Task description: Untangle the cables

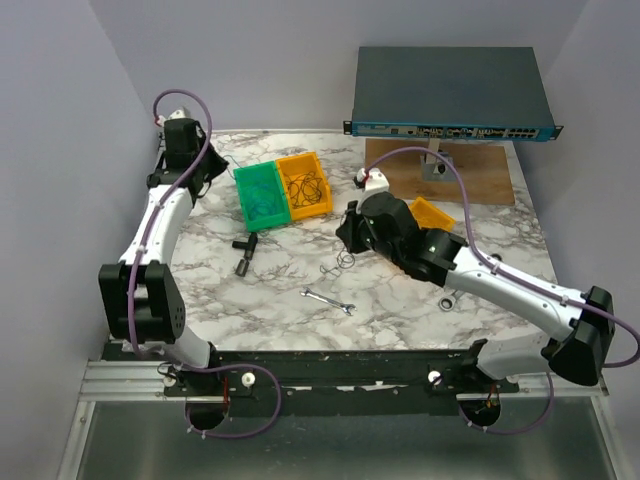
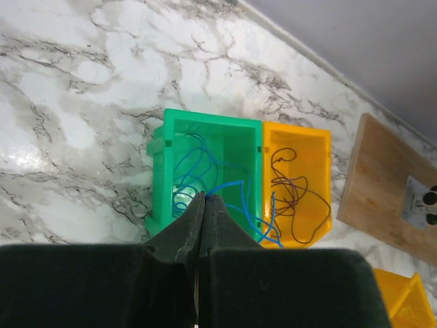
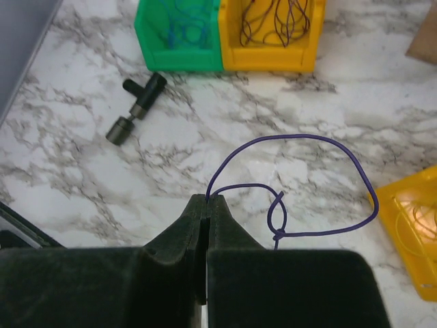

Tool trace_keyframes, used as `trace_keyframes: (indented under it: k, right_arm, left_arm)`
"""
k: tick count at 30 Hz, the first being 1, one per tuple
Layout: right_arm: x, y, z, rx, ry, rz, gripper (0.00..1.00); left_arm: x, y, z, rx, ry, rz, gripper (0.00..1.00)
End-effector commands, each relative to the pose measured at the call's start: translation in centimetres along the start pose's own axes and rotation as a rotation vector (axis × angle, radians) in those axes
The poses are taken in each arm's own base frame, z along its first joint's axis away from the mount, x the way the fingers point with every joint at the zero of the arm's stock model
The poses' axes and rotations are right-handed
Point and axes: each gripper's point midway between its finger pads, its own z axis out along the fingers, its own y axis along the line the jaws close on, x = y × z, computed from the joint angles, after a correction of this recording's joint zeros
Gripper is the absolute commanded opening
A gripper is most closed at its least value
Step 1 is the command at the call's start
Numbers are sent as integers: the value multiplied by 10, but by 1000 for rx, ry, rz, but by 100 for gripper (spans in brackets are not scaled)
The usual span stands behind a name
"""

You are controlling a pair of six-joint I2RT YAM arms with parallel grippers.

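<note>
Thin blue cables point(image 2: 224, 185) lie coiled in a green bin point(image 2: 212, 117). One strand runs up into the tip of my left gripper point(image 2: 204, 198), which is shut on it, high above the table. Dark cables point(image 2: 300, 188) lie in the orange bin point(image 2: 297, 130) beside it. My right gripper point(image 3: 208, 200) is shut on a purple cable point(image 3: 300, 137) that loops over the marble and carries a small knot. From above, the left gripper point(image 1: 218, 168) is left of the green bin point(image 1: 240, 180) and the right gripper point(image 1: 347, 232) is mid-table over the purple cable point(image 1: 340, 262).
A black T-shaped tool point(image 1: 245, 252) and a small wrench point(image 1: 328, 301) lie on the marble table point(image 1: 270, 300). A yellow bin point(image 1: 432, 213) sits by the right arm. A wooden board point(image 1: 470, 170) and a network switch point(image 1: 450, 95) stand at the back right.
</note>
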Motion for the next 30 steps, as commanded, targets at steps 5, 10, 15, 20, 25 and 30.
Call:
trace_keyframes:
  k: [5, 10, 15, 20, 25, 30]
  right_arm:
    - [-88, 24, 18, 0, -157, -32, 1]
    - [-140, 31, 26, 18, -255, -24, 1]
    - [-178, 23, 47, 72, -368, 8, 1]
    - [-198, 14, 87, 84, -411, 10, 1]
    - [-205, 10, 135, 87, -404, -33, 1]
    - [-195, -4, 188, 125, -378, -64, 1]
  left_arm:
    - [39, 4, 58, -168, 110, 118, 0]
    - [71, 19, 85, -264, 248, 156, 0]
    - [89, 27, 102, -326, 342, 205, 1]
    - [74, 48, 101, -469, 318, 300, 1]
    - [44, 59, 80, -560, 231, 402, 0]
    - [44, 48, 78, -606, 212, 565, 0]
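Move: From the left gripper, holding the blue cable, the green bin lies about 7 cm ahead, 4 cm right and 22 cm below; the orange bin with dark cables is 11 ahead, 15 right. From the right gripper, holding the knotted purple cable, that orange bin lies some 30 cm ahead, 10 left and 20 below; the green bin is 26 ahead, 21 left, the loose orange box 13 ahead, 16 right. Bring the left gripper down some 12 cm and slightly forward to the green bin's left wall, swinging out right and back, tilting the fingers down about 30 degrees and rolling its left side up, the blue strand still pinched. Meanwhile carry the purple cable forward and left towards the cable-filled orange bin, rising first, then sinking, fingers tilting up. ##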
